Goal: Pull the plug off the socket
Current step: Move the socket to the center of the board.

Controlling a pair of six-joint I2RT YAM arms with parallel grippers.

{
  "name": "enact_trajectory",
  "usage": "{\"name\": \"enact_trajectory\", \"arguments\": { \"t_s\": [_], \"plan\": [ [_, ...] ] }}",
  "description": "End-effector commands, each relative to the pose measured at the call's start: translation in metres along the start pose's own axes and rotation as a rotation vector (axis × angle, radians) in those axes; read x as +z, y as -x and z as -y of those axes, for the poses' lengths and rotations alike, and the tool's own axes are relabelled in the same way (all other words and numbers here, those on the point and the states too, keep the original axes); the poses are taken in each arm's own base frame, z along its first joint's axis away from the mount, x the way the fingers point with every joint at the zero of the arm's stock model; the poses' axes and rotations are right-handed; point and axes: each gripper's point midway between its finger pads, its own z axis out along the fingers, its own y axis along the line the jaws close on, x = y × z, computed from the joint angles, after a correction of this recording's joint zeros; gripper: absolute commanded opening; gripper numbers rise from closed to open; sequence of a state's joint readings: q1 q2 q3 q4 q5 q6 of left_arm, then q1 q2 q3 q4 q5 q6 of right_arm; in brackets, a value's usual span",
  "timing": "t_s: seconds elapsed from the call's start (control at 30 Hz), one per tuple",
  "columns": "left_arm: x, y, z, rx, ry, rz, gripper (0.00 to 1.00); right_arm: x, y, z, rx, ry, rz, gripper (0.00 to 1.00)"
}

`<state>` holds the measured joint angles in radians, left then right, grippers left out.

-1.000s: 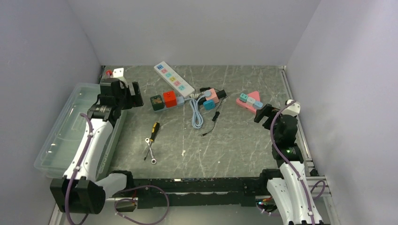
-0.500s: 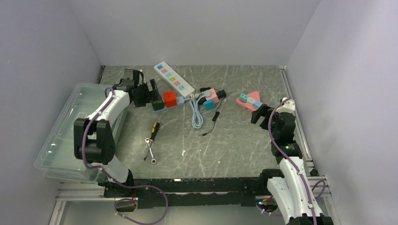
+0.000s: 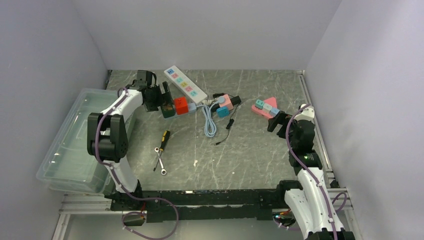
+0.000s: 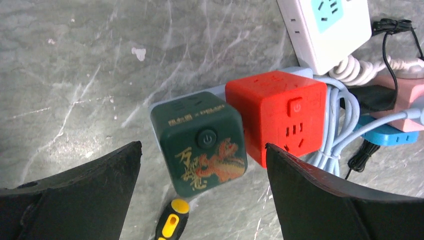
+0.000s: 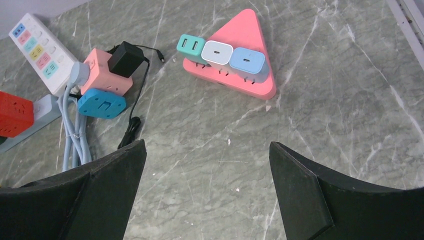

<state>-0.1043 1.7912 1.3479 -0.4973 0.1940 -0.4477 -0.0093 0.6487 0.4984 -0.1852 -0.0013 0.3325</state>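
A dark green cube plug [image 4: 205,150] and a red cube plug [image 4: 280,110] sit side by side on a light blue socket strip [image 4: 159,104]. My left gripper [image 4: 202,146] hovers open just above the green cube [image 3: 167,110], one finger on each side, touching nothing. At the right lies a pink triangular socket [image 5: 245,30] carrying a teal plug [image 5: 190,46], a white one [image 5: 217,51] and a blue one [image 5: 248,61]. My right gripper [image 5: 207,144] is open over bare table near that triangle [image 3: 271,101], empty.
A white power strip [image 3: 185,84] lies at the back. A pink cube socket [image 5: 100,67] holds a black adapter [image 5: 125,57] and a blue plug [image 5: 102,104], beside a coiled pale cable [image 3: 210,122]. A screwdriver [image 3: 163,138] and wrench [image 3: 160,162] lie nearer; a clear bin [image 3: 70,145] stands left.
My left arm has swung from above the clear bin out to the right, ending over the green cube. My right gripper shifted slightly. Both stayed open.
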Motion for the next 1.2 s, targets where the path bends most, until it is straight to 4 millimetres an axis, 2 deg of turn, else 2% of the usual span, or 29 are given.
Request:
{"name": "enact_trajectory", "arguments": {
  "t_s": [0.0, 0.17, 0.37, 0.63, 0.83, 0.97, 1.07, 1.17],
  "plan": [
    [0.007, 0.011, 0.004, 0.008, -0.002, 0.003, 0.97, 0.0, 0.021, -0.008, -0.004, 0.027, 0.063, 0.97],
    [0.015, 0.008, -0.004, 0.023, 0.032, -0.015, 0.9, 0.001, 0.02, -0.008, -0.002, 0.025, 0.059, 0.97],
    [0.019, 0.005, -0.009, 0.043, 0.051, -0.032, 0.76, 0.001, 0.02, -0.005, 0.0, 0.008, 0.061, 0.97],
    [0.01, -0.001, -0.009, 0.06, 0.042, -0.037, 0.72, 0.002, 0.02, -0.002, 0.002, -0.01, 0.064, 0.97],
    [0.022, -0.008, -0.013, 0.072, 0.057, -0.086, 0.71, 0.004, 0.019, -0.002, 0.005, -0.007, 0.056, 0.97],
    [0.028, -0.014, -0.014, 0.098, 0.058, -0.115, 0.53, 0.004, 0.019, -0.003, 0.006, -0.004, 0.059, 0.97],
    [0.029, -0.024, -0.011, 0.13, 0.05, -0.154, 0.47, 0.004, 0.019, -0.004, 0.007, 0.0, 0.06, 0.97],
    [0.03, -0.042, -0.006, 0.167, 0.056, -0.201, 0.46, 0.004, 0.018, -0.004, 0.005, 0.004, 0.055, 0.97]
  ]
}}
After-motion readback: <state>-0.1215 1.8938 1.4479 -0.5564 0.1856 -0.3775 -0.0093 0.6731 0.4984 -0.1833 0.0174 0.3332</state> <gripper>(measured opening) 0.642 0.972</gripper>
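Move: The green socket sits almost between the left hand's open fingers, about 1 cm ahead and 3 cm below. The red socket beside it is some 7 cm to the right of the hand and 3 cm ahead. The white power strip's middle lies about 13 cm ahead and 9 cm right; the screwdriver lies some 18 cm back and 3 cm left. From the idle right hand, the green socket is roughly 52 cm left, 13 cm ahead and 10 cm below. The left hand sinks about 1.5 cm and eases 1 cm forward, closing its fingers onto the green socket's sides. ##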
